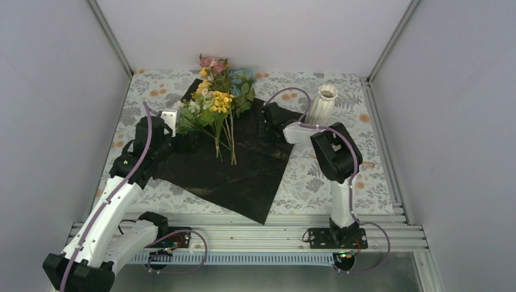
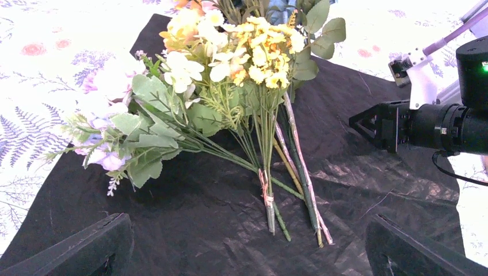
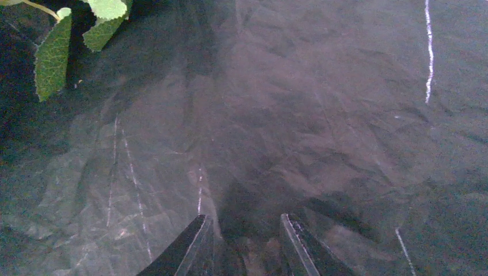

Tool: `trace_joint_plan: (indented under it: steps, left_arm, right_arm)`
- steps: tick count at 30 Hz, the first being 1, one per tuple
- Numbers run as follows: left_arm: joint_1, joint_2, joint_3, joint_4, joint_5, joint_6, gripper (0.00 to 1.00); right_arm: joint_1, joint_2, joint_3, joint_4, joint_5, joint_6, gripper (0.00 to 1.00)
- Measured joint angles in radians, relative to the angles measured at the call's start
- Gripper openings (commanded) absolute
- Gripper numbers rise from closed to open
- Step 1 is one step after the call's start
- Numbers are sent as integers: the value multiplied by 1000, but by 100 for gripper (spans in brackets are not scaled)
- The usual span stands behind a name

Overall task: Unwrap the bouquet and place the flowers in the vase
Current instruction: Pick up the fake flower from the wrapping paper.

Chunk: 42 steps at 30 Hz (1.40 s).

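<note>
The bouquet is unwrapped. Its black sheet [image 1: 243,173] [image 2: 190,218] [image 3: 299,115] lies spread flat on the table. The flowers [image 1: 216,103] [image 2: 230,75] lie loose on it, blooms toward the back and stem ends [image 2: 288,201] toward the front. My left gripper [image 1: 187,142] [image 2: 250,259] stands wide open just left of the stems, holding nothing. My right gripper [image 1: 266,129] [image 2: 374,126] [image 3: 244,233] hovers low over the sheet's right part, its jaws a narrow gap apart with only sheet under them. The ribbed white vase [image 1: 322,102] stands upright at the back right, behind the right arm.
A floral-print tablecloth [image 1: 316,179] covers the table beneath the sheet. Grey walls close in the left, back and right sides. A metal rail [image 1: 243,222] runs along the near edge by the arm bases. Green leaves [image 3: 52,57] show at the right wrist view's top left.
</note>
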Motion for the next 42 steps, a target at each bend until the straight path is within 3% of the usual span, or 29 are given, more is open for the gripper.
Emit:
trace_joint_plan:
  steps: [16,32,42]
  left_arm:
    - [0,-8,-1,0,-12,0,100]
    - [0,-13,-6,14,-18,0,100]
    - [0,-24,-6,14,-18,0,100]
  right_arm:
    - [59,-64,74,13,-155,16,29]
    - [114,134,323,-1,-221,16,31]
    - [115,203,409,-73,-208,16,26]
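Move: The right hand is low over the black wrapping paper. The flower stems it heads for lie about 15 cm to its left and 4 cm farther out, at nearly its height. The yellow flowers are some 20 cm left and 7 cm ahead, about 5 cm higher; the green leaves about 10 cm left and 12 cm ahead, 4 cm higher. From the idle left hand, the stems lie roughly 20 cm ahead, 12 cm right and 22 cm below. No grip on the flowers yet: the right hand travels left towards the stems beside the yellow flowers, about 13 cm in all, arching up some 8 cm on the way and then sinking about half of that to come close over them. It turns some 15 degrees counter-clockwise, its left side tipping up, and the fingers stay partly open. ##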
